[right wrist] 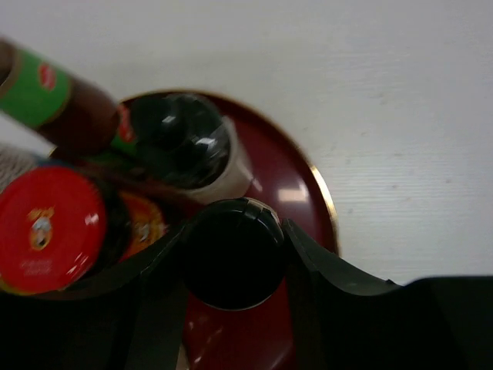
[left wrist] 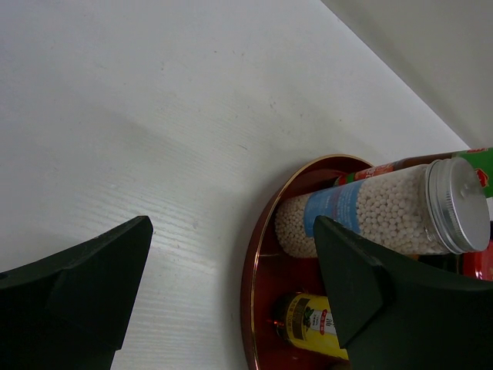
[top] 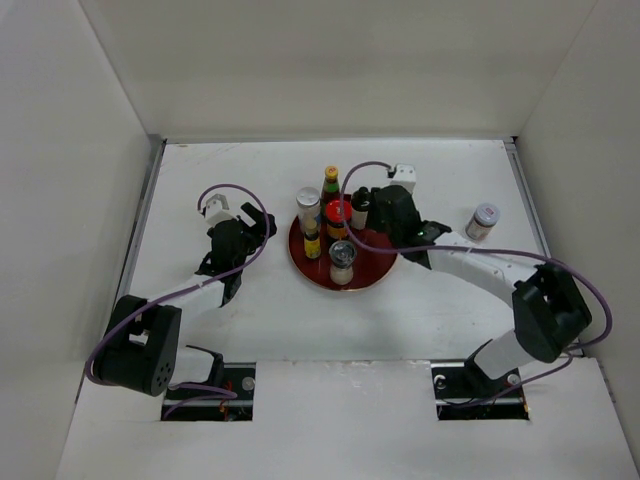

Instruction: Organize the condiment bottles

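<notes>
Several condiment bottles stand on the round red tray: a green bottle with a yellow cap, a silver-capped jar of white beads, a red-capped jar, a small yellow-labelled bottle and another silver-capped jar. My right gripper is over the tray's right side. In the right wrist view it is shut on a black-capped bottle above the tray. My left gripper is open and empty, left of the tray.
One grey-capped jar stands alone on the white table at the right. A second black-capped bottle and the red cap stand close to my right fingers. White walls enclose the table on three sides.
</notes>
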`<state>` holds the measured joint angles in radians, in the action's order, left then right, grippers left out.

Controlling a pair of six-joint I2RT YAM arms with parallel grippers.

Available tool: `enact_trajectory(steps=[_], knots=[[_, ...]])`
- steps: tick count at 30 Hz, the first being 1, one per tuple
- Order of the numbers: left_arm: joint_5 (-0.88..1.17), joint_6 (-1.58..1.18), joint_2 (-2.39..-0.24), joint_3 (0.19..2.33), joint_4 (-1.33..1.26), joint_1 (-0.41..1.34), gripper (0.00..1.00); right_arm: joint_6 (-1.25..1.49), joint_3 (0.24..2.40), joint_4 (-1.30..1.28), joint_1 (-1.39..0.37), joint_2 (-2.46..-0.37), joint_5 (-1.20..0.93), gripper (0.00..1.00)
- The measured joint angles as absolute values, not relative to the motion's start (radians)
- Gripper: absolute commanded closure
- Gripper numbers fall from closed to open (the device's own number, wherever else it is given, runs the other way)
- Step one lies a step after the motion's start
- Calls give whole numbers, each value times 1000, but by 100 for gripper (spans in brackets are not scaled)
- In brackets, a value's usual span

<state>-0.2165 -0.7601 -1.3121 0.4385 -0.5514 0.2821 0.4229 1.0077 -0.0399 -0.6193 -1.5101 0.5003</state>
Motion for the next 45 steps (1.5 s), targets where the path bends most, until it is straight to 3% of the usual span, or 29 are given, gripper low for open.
enact_trajectory(steps=[10, 16, 22, 28, 36, 45], knots=[[-216, -760, -1312, 439, -551, 282, 15, 454, 1007, -18, -726, -1658, 477, 57], [-216, -760, -1312, 439, -551, 282, 15, 464, 1016, -8, -728, -1672, 481, 32], [-216, -760, -1312, 439, -552, 282, 15, 468, 1016, -40, -727, -1635, 492, 25], [-216, -760, -1312, 439, -551, 282, 15, 469, 980, -88, -694, -1433, 493, 23], [-216, -764, -1312, 439, -552, 282, 15, 491, 846, -97, -405, -1202, 551, 0], [-215, -767, -1312, 439, -552, 282, 14, 482, 886, -94, -7, -1357, 646, 0]])
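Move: The right hand still holds the small dark-capped bottle; its free spot on the tray lies about 5 cm left, 2 cm back and 13 cm down. From this hand, the black-capped jar stands 4 cm ahead and 5 cm left, the red-capped jar 11 cm left and 1 cm back, and the silver-capped jar roughly 25 cm right and 1 cm ahead. For the idle left hand, the spot is some 26 cm right, level ahead, 9 cm below. Right hand lowers small bottle left onto tray, opens, rises, then swings about 33 cm right towards silver-capped jar. ##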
